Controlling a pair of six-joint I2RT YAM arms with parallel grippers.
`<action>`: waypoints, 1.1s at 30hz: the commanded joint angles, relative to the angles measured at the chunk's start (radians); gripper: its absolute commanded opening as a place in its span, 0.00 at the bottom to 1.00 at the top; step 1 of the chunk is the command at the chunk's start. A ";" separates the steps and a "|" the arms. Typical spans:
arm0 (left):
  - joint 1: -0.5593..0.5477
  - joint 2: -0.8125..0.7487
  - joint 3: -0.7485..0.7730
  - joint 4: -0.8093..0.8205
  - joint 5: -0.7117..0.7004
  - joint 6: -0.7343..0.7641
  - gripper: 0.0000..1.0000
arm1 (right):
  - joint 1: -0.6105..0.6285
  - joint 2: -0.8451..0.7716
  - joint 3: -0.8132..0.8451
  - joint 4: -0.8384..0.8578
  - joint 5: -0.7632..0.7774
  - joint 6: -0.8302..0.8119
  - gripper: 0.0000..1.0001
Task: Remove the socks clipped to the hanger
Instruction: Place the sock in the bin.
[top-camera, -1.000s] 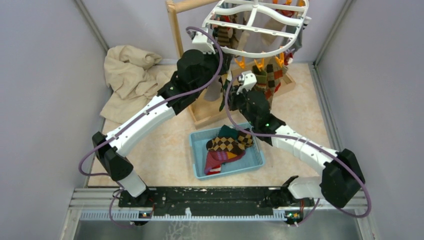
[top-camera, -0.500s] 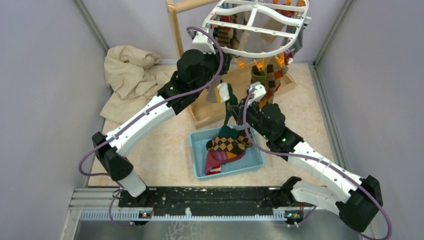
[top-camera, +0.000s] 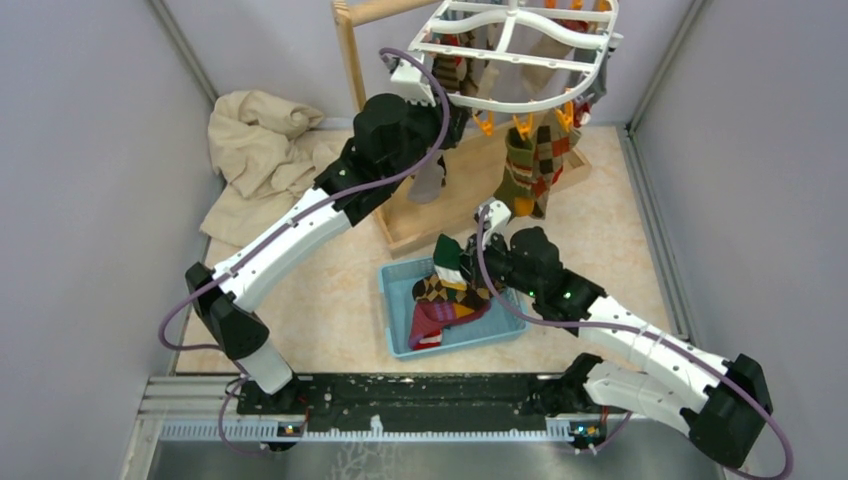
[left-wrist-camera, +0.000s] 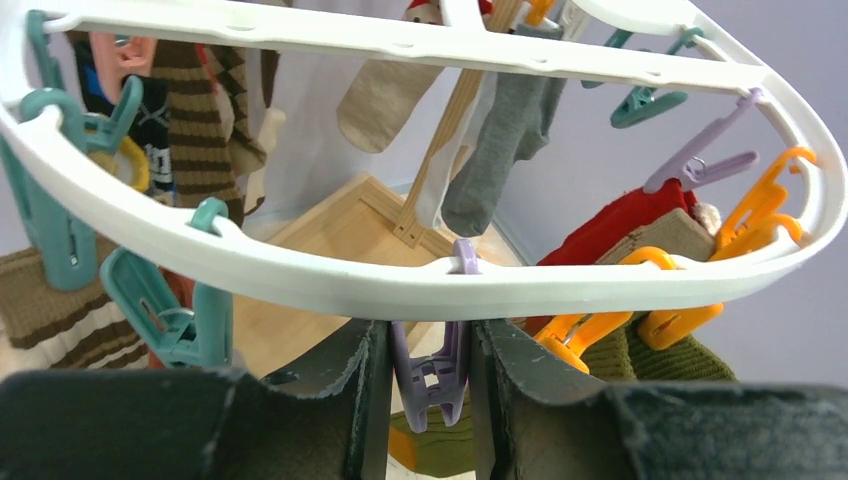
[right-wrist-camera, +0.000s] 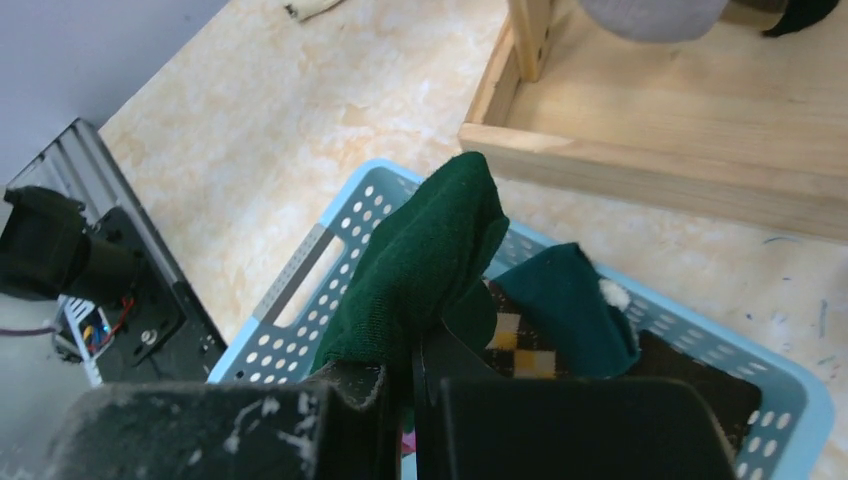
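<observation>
The white hanger (top-camera: 520, 55) hangs from the wooden stand with several socks clipped under it, among them an argyle sock (top-camera: 530, 170) and a grey sock (top-camera: 430, 185). My left gripper (left-wrist-camera: 430, 385) reaches up under the hanger's rim (left-wrist-camera: 400, 285) and is shut on a purple clip (left-wrist-camera: 432, 370), squeezing it. Grey (left-wrist-camera: 500, 140), brown-striped (left-wrist-camera: 195, 110) and red (left-wrist-camera: 625, 225) socks hang behind. My right gripper (right-wrist-camera: 412, 370) is shut on a dark green sock (right-wrist-camera: 430, 250), free of the hanger, and holds it just above the blue basket (right-wrist-camera: 300, 290). From above, that green sock (top-camera: 447, 255) hangs over the basket's far edge.
The blue basket (top-camera: 395, 300) holds an argyle sock (top-camera: 450, 290) and a red one (top-camera: 435, 320). The wooden stand's post (top-camera: 350, 60) and base frame (top-camera: 420, 235) sit just behind it. A crumpled beige cloth (top-camera: 260, 150) lies at the far left. Grey walls close both sides.
My right gripper has come down and back from under the hanger to the basket, carrying the green sock, now off its clip. The left gripper has stayed on the purple clip.
</observation>
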 joint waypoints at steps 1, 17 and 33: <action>-0.012 0.042 0.052 -0.001 0.096 0.032 0.27 | 0.029 -0.026 -0.021 0.022 -0.041 0.021 0.00; -0.054 0.129 0.165 -0.053 0.239 0.113 0.30 | 0.030 -0.028 -0.036 -0.097 0.105 0.042 0.61; -0.096 0.243 0.303 -0.056 0.357 0.125 0.33 | 0.030 -0.109 -0.017 -0.141 0.211 0.094 0.68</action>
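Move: The right hand holds the dark green sock over the bin; the bin's middle lies about 6 cm back, 1 cm left and 16 cm below. In it, the argyle sock is some 3 cm back and level sideways, the teal sock about 3 cm ahead and 2 cm left, the red-pink sock about 10 cm back and 4 cm left. The left hand still grips the lilac peg on the hanger's near rim; the olive sock hangs 11 cm right and 12 cm below, level fore-and-aft. Opening its fingers wide, the right hand lets go of the green sock as it sinks about 5 cm towards the bin, slightly back at first, then drifts some 3 cm right with the wrist tipping a little further down. The left hand keeps its pinch on the lilac peg and drags the hanger's near rim about 9 cm to the right and slightly back, dipping and rising again while turning some 15 degrees clockwise. ##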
